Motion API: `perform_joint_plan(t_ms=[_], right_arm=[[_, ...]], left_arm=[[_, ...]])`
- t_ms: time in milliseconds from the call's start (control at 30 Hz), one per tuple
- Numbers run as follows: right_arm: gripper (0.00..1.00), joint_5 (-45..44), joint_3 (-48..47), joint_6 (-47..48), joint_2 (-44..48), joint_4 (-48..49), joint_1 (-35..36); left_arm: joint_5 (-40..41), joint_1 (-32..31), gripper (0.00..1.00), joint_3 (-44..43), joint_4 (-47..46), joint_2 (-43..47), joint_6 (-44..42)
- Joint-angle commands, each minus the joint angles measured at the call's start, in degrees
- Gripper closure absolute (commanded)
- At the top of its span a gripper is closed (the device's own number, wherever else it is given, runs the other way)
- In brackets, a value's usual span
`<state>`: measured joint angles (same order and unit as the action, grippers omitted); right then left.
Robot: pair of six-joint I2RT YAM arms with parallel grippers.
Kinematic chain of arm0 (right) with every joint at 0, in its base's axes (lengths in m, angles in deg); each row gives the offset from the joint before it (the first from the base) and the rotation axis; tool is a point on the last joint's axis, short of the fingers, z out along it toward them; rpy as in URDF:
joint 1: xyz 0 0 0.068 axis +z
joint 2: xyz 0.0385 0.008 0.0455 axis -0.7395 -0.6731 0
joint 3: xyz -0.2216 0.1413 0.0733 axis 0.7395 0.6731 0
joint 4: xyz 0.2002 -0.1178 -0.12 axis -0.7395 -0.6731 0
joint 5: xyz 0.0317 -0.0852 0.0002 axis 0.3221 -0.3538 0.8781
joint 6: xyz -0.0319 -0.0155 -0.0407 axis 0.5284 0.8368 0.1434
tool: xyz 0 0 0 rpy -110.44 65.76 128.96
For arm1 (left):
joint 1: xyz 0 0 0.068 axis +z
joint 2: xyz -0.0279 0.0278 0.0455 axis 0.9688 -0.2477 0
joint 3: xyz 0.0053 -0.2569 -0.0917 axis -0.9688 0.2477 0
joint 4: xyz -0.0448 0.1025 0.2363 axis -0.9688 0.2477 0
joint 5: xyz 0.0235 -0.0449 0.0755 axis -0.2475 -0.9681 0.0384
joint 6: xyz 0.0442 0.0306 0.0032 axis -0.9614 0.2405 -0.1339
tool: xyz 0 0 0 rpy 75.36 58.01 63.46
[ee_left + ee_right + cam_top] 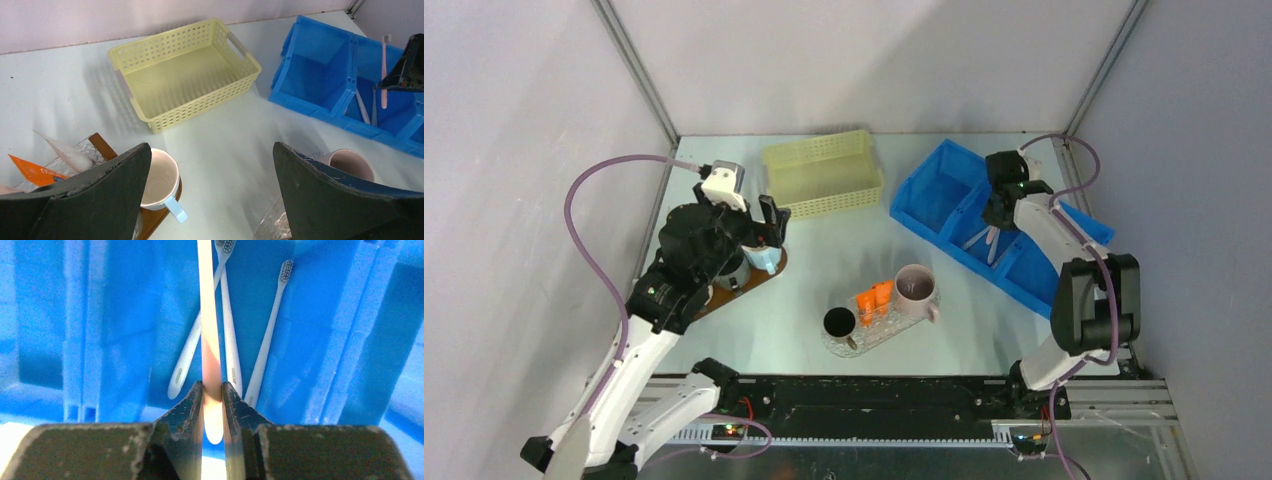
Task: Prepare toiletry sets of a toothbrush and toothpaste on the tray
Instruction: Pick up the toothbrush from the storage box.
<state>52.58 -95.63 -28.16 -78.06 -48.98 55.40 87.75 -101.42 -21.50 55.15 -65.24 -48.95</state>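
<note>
My right gripper is shut on the handle of a pale pink toothbrush, which stands upright over the blue bin. That pink toothbrush also shows in the left wrist view. Several white toothbrushes lie in the bin compartment below. A clear tray in the middle holds two orange tubes, a black mug and a pink mug. My left gripper hangs open and empty beside a blue-handled mug on a brown tray.
An empty yellow basket stands at the back centre. An orange tube and a white tube lie at the lower left of the left wrist view. Grey walls close in the table on three sides.
</note>
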Motion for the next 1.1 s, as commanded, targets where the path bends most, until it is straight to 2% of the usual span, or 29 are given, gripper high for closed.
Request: perform_joint_plan(t_ms=[0, 300, 500, 767, 1067], right_arm=[[1.0, -0.7, 2.2, 3.7, 7.3, 3.8, 0.8], [1.0, 8.4, 10.5, 17.9, 21.9, 19.7, 5.6], [1.0, 20.0, 12.7, 25.2, 29.5, 24.8, 8.7], [1.0, 35.0, 13.1, 28.5, 34.7, 27.2, 14.9], [1.0, 47.8, 13.1, 26.4, 36.2, 30.7, 21.0]], left_arm=[[-1.8, -0.3, 0.02, -1.0, -3.4, -0.4, 1.4], [-7.3, -0.4, 0.02, -2.0, -7.7, -2.6, 4.5], [-13.6, -0.5, 0.02, -2.2, -13.4, -4.7, 7.5], [-21.8, -1.7, 0.02, -3.1, -21.9, -7.8, 11.4], [-28.9, -4.8, 0.02, -5.1, -32.6, -12.4, 16.9]])
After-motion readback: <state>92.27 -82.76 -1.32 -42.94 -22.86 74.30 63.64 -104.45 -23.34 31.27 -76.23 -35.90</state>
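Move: The right hand, with the pink toothbrush already pinched, has the left hand's open gripper about 48 cm to its left, 10 cm back and 22 cm higher. The other toothbrushes lie some 3 cm left, level ahead and 8 cm below; the pink mug stands about 19 cm left, 15 cm back. From the left hand, the toothbrush is about 48 cm right, 13 cm ahead, 20 cm below; the yellow basket is 8 cm right, 31 cm ahead. Up and to the left, the right hand carries the toothbrush out over the storage box's edge towards the left gripper, rising and going left about 20 cm each, increasingly drawing back as well, while the wrist swings counter-clockwise from pointing down to pointing left; its pinch holds. The left hand, still wide open, comes about 11 cm right to meet it, rising and turning some 25 degrees clockwise. ##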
